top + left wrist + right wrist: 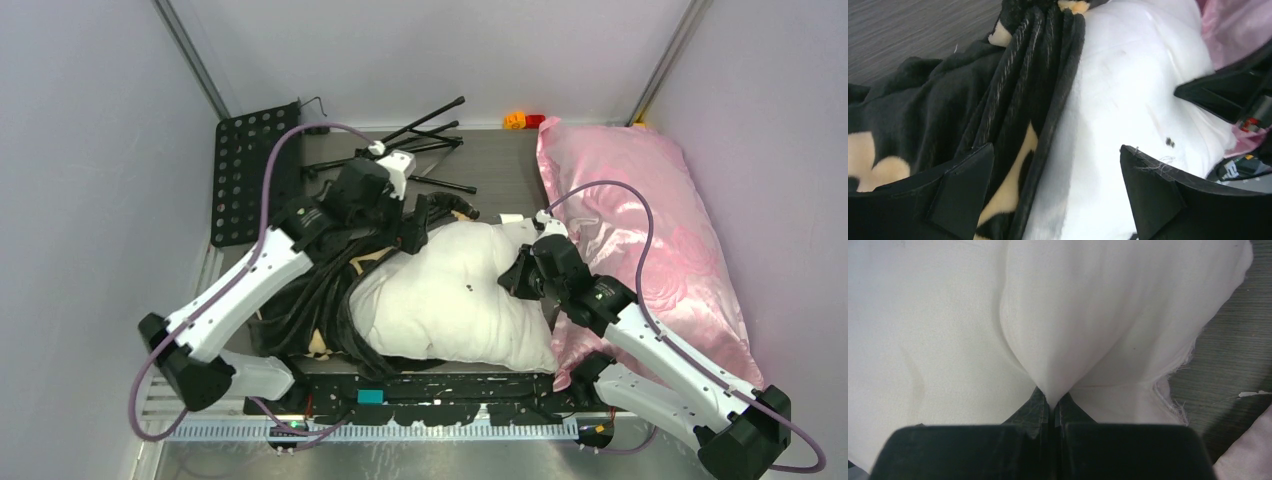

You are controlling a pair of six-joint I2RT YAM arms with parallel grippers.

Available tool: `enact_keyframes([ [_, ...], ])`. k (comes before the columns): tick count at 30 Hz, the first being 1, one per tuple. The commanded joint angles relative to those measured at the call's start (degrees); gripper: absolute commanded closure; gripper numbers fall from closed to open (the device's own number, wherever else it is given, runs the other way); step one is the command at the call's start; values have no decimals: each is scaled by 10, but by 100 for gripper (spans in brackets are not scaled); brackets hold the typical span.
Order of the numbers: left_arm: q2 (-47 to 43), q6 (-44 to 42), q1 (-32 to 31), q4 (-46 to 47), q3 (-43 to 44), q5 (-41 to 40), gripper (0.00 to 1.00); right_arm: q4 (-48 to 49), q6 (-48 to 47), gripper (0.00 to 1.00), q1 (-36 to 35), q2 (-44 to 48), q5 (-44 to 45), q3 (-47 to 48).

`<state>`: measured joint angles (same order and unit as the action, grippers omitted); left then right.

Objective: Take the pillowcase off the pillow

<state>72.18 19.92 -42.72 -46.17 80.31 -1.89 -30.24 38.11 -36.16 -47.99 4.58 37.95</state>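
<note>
The white pillow (450, 295) lies mid-table, mostly bare. The black plush pillowcase (310, 290) with yellow-tan motifs is bunched over its left end. My left gripper (415, 232) hovers open over the case's rolled edge where it meets the pillow. In the left wrist view the pillowcase (1013, 100) and the pillow (1128, 100) lie between and below the spread fingers of my left gripper (1058, 185). My right gripper (517, 277) is shut on a pinch of the pillow's cloth at its right side. The right wrist view shows my right gripper (1052, 405) with that pillow cloth (1063, 330) pulled into a taut fold.
A shiny pink satin pillow (650, 230) lies along the right, partly under my right arm. A black perforated plate (250, 170) and a folded black stand (420, 140) sit at the back left. Small orange and red toys (523, 120) are at the back wall.
</note>
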Motion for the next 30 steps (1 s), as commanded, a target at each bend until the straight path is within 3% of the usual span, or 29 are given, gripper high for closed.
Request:
enact_keyframes([
  [1, 101, -17, -2, -54, 62, -11, 1, -4, 11, 100, -1, -2, -17, 11],
  [6, 162, -7, -1, -48, 61, -7, 5, -25, 8, 100, -2, 7, 1, 24],
  [8, 169, 14, 6, -64, 62, -75, 19, -41, 8, 100, -1, 14, 19, 32],
  [12, 127, 33, 86, -48, 10, -124, 66, -95, 7, 100, -1, 55, 99, 63],
  [18, 29, 28, 263, -15, -79, -120, 91, -164, 18, 100, -1, 188, 280, 107],
  [25, -44, 41, 351, 15, -119, -139, 96, -195, 20, 100, -1, 274, 404, 140],
  [28, -52, 40, 354, 21, -117, -123, 97, -199, 8, 100, -1, 273, 390, 151],
  [30, -51, 34, 353, 28, -115, -65, 98, -188, -17, 100, -1, 260, 340, 153],
])
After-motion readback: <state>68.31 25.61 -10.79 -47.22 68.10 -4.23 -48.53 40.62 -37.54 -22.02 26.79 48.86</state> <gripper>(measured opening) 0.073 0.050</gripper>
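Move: The pillowcase's opening edge lies some 4 cm ahead of the open left hand and 9 cm below, about level with it sideways. From that hand the middle of the white pillow is about 8 cm right, 7 cm back and 17 cm down; the folded tripod, about 24 cm ahead and 4 cm left, lies on the table. The right hand already grips the pillow; from it the opening edge is roughly 20 cm left and 8 cm ahead, the pink pillow's middle some 27 cm right and 5 cm ahead. Down about 9 cm and slightly forward goes the open left hand onto the pillowcase's opening edge; it pinches the plush hem, then drags it nearly 20 cm left, turning counter-clockwise some 35 degrees. The right hand holds still at first, then, keeping its pinch on the white pillow, lifts and pulls it right, away from the case, tilting its fingers up and turning clockwise. ##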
